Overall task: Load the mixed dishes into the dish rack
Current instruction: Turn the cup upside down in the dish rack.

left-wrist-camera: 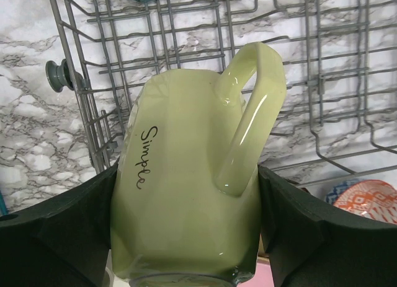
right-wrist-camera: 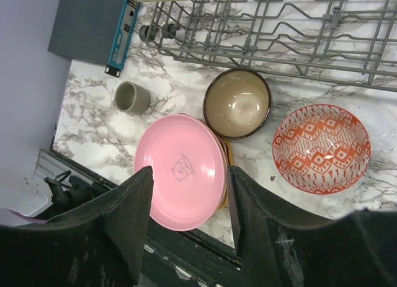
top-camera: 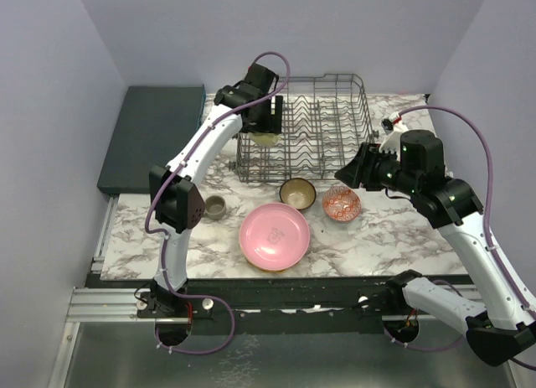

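My left gripper (top-camera: 266,120) is shut on a pale yellow-green mug (left-wrist-camera: 186,194) marked "Simple", its handle facing the camera. It hangs over the near left corner of the grey wire dish rack (top-camera: 327,124). On the marble table in front of the rack lie a pink plate (top-camera: 275,235) on top of another plate, a brown bowl (top-camera: 298,194), a red-patterned bowl (top-camera: 342,203) and a small grey cup (top-camera: 215,207). My right gripper (top-camera: 347,174) hovers open and empty above the table; in its wrist view the pink plate (right-wrist-camera: 180,175) shows between its fingers.
A dark teal slab (top-camera: 151,137) lies left of the rack. The table's near edge and a metal rail (top-camera: 109,300) run below the plates. Purple walls close in on both sides. A yellow plate rim (right-wrist-camera: 226,166) peeks from under the pink plate.
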`<state>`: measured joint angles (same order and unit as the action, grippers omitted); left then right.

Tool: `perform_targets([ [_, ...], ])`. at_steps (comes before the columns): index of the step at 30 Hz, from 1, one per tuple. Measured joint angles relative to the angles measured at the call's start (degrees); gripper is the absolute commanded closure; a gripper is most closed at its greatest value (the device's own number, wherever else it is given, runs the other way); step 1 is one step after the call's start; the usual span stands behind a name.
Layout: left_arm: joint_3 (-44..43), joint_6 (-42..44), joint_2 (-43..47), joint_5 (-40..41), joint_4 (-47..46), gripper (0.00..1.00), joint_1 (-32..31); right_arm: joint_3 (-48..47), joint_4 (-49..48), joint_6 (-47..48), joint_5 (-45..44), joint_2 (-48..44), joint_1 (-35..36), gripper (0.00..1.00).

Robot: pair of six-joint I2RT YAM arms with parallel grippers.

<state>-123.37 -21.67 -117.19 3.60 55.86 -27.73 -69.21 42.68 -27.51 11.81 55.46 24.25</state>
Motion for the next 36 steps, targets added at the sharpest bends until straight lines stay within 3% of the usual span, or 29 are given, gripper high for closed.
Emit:
perform_targets([
  [11, -10.2, 1.9, -9.9, 8.0, 8.5, 1.00, -2.0, 1.7, 0.5, 0.6, 0.0, -0.2, 0.0, 0.43],
  [20, -15.5, 3.2, -15.3, 9.1, 10.5, 1.00, -2.2, 2.5, 0.5, 0.6, 0.0, -0.3, 0.0, 0.43],
  [36, -16.8, 4.9, -20.2, 9.1, 10.7, 1.00, -2.1, 3.8, 0.5, 0.6, 0.0, 0.1, 0.0, 0.42],
])
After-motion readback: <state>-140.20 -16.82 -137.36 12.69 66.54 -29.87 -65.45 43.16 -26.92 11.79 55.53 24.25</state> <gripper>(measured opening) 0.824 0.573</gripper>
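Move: The left hand already holds the yellow-green cup over the left part of the dish rack. The place below for it is about 2 cm ahead and 13 cm down. The blue cup stands in the rack some 11 cm ahead, 1 cm left and 12 cm lower; the brown bowl is about 12 cm back, 10 cm right and 19 cm below. From the right hand, that rack place lies roughly 20 cm ahead, 20 cm left and 21 cm below. Keeping the yellow-green cup pinched between its fingers, the left hand lowers it about 9 cm towards the rack's left part, in front of the blue cup, easing a couple of centimetres forward on the way. The wrist turns nearly 20 degrees, mostly early, so the fingers point more steeply down and no longer to the right. The right hand, empty, sinks about 3 cm. ##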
